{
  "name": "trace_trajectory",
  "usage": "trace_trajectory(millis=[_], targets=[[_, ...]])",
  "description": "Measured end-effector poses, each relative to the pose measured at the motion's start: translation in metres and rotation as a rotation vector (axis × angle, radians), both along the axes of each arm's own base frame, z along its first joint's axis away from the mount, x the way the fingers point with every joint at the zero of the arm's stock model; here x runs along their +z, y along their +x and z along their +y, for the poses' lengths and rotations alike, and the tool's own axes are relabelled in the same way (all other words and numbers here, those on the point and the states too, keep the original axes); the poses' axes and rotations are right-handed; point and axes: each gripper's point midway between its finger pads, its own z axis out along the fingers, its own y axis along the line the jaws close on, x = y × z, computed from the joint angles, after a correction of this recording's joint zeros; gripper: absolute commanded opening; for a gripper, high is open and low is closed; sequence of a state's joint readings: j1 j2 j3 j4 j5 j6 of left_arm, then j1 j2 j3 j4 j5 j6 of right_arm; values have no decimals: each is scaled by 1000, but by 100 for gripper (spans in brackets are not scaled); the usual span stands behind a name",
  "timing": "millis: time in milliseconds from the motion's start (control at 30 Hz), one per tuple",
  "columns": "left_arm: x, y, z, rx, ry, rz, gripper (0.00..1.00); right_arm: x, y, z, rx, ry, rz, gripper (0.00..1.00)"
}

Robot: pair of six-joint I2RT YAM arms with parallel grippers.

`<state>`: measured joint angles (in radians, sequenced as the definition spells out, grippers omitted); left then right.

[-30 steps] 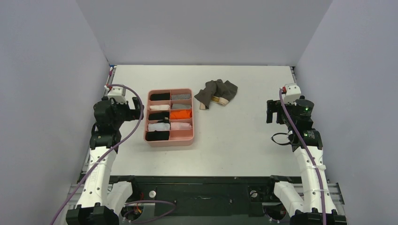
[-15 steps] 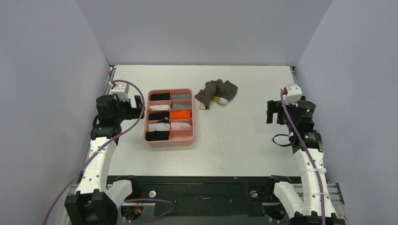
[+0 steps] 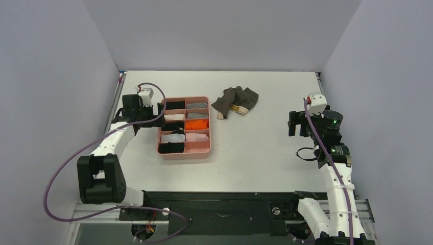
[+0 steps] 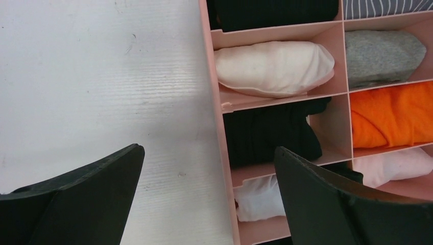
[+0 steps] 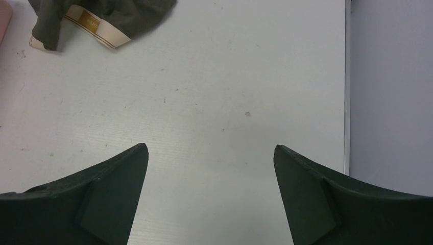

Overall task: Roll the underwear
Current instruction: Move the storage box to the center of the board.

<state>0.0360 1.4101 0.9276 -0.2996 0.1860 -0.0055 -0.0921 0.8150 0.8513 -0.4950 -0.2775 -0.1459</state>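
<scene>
The underwear lies crumpled on the white table, behind and to the right of the pink tray. It is dark grey-brown cloth with a beige waistband. The right wrist view catches it at the top left, underwear, far ahead of the fingers. My left gripper hangs open over the tray's left wall; in its wrist view the left gripper straddles that pink wall with nothing between the fingers. My right gripper stands open over bare table at the right, well apart from the garment, and the right gripper is empty.
The tray holds several small rolled cloths in compartments: black, white, orange, grey, pale pink and a grey striped one. The table's right edge runs close beside the right gripper. Grey walls enclose the table on three sides.
The left arm has come down and slightly to the right, bringing its open gripper to the tray's left wall. The right arm has barely shifted.
</scene>
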Motion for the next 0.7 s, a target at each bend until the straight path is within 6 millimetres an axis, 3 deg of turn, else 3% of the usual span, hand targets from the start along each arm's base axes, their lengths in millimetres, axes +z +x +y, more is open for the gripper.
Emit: trace_trajectory(millis=[367,567,700], targets=[[-15,40,-2,45,-30,49,71,-1,0,3,17,4,2,88],[-39,57,-2,61,-38,111,49,-1,0,3,24,1,2,88],[-50,66,-3,74,-53,144,28,-4,2,5,34,1,14,88]])
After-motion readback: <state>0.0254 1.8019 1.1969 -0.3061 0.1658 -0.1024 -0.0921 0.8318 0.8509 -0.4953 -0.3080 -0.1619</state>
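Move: The storage box's middle lies about level with the left hand, some 13 cm to its right and 8 cm below; the stretch of its left rim aimed at is about 7 cm ahead, 1 cm to the right and 5 cm below. Inside it, the white roll is about 5 cm ahead and 7 cm right, the far-left black roll 11 cm ahead and 7 cm right. From the right hand, the box is some 8 cm ahead, 44 cm left and 20 cm below. The left hand slides forward along the storage box's left side by roughly 6.5 cm, sinking only slightly at first and then more steeply, about 5 cm in all, onto the rim beside the white roll while the fingertips tip some 10 degrees further down. On the way the fingers draw in from wide open to a bit under half, coming to straddle the rim with one finger outside the box and the other close against its inner face, not yet clamped on it. ##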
